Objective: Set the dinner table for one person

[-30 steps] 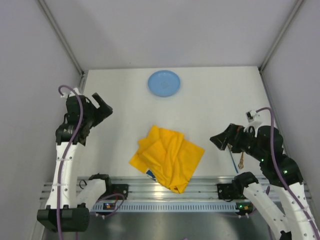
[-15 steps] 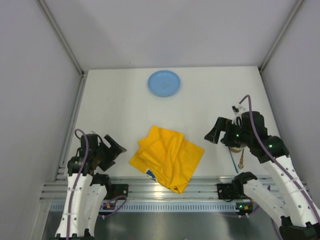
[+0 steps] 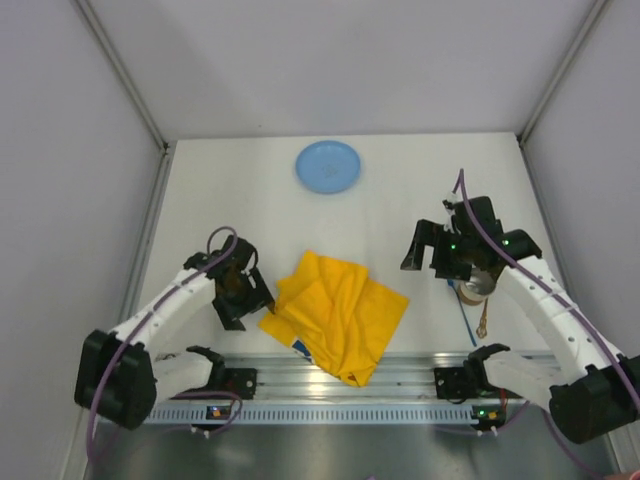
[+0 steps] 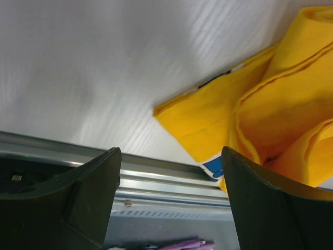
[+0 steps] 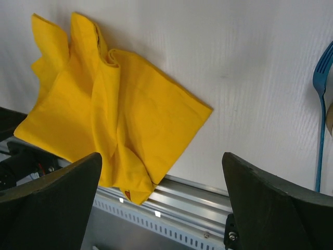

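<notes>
The dinner table [image 3: 240, 200] is a white tabletop between grey walls. A crumpled yellow cloth [image 3: 335, 315] lies near its front edge, also seen in the left wrist view [image 4: 260, 114] and the right wrist view [image 5: 114, 114]. A blue plate [image 3: 329, 166] sits at the back centre. A blue fork [image 3: 467, 322] [image 5: 320, 120] lies at the front right beside a small gold utensil [image 3: 483, 322]. My left gripper [image 3: 243, 303] [image 4: 171, 208] stands open just left of the cloth's corner, holding nothing. My right gripper [image 3: 422, 252] [image 5: 161, 208] hangs open right of the cloth, empty.
The metal mounting rail [image 3: 340, 385] runs along the near edge, and the cloth's front corner hangs over it. A round tan object [image 3: 478, 286] is partly hidden under the right arm. Grey walls [image 3: 70, 200] close in the table on three sides.
The left arm has swung down from the far left to the cloth's left corner, its jaws narrowing slightly. The right arm has moved down and slightly left.
</notes>
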Robot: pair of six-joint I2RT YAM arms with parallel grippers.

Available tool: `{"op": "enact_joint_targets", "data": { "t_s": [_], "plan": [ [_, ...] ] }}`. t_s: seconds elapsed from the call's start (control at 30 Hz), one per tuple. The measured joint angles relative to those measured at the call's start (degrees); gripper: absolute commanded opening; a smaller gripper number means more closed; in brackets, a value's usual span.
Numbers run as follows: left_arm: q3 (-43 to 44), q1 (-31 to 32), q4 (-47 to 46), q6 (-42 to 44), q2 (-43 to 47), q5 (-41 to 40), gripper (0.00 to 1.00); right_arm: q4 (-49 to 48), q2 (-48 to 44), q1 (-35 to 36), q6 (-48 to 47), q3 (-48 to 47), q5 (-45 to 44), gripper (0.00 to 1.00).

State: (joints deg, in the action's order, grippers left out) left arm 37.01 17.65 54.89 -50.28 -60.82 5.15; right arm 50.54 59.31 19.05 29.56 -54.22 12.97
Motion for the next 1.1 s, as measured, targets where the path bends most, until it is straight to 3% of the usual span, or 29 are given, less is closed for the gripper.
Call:
{"op": "enact_joint_targets", "data": {
  "t_s": [0.17,0.57,0.7,0.8,0.83,0.93,0.97,1.1],
  "plan": [
    [5.2,8.94,-5.57,-4.39,-11.02,-5.22,0.79,-0.22,2.51,0.35,0.02,-2.01,-1.05,1.0],
    [-6.58,10.19,-10.58,-8.61,-5.51,-3.96,0.68,-3.37,6.34,0.46,-0.2,0.35,-1.9,1.0],
    [-6.08,12.31,-12.11,-9.75,-7.21,-2.45,0.58,-5.33,12.61,0.68,-1.25,0.98,-1.92,1.0],
    [-4.63,12.94,-13.55,-10.16,-10.03,-1.79,0.42,-7.34,18.16,0.81,-2.05,0.98,-2.1,1.0],
    [-4.11,13.05,-14.25,-10.23,-11.04,-1.75,0.32,-8.11,20.26,0.9,-2.29,0.96,-2.34,1.0],
    [-2.78,13.16,-16.44,-10.47,-13.18,-1.7,0.19,-9.22,25.51,1.33,-2.62,0.96,-2.86,1.0],
    [-2.4,13.16,-17.22,-10.47,-13.75,-1.73,0.1,-9.46,27.1,1.62,-2.67,1.01,-3.13,0.99],
    [-2.08,13.2,-19.06,-10.25,-14.49,-1.7,0.03,-12.24,30.27,3.74,-2.93,3.41,-3.48,0.92]
  ]
}}
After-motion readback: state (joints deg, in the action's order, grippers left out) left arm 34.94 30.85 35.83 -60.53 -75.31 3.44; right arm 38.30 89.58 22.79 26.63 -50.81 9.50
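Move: Almost straight beneath the open left fingers, some 5 cm down, lies the yellow napkin's left corner, about 1 cm forward and 1 cm right; the napkin's middle is roughly 19 cm to the right, 1 cm forward. The right hand has the napkin's right corner nearly straight under it, about 15 cm down and 1 cm back. From that hand, the blue fork lies about 12 cm right, 6 cm back, and the metal cup about 15 cm right, level with it. Jogging first forward-right, the left hand then draws back while sinking some 4 cm, and at that low level sweeps about 4 cm right and a little forward as its fingers shut, pinching the napkin just inside its left corner. The right hand at first eases forward, then drops some 13 cm towards the right corner, fingers tipping about 20 degrees more downwards and staying open. ##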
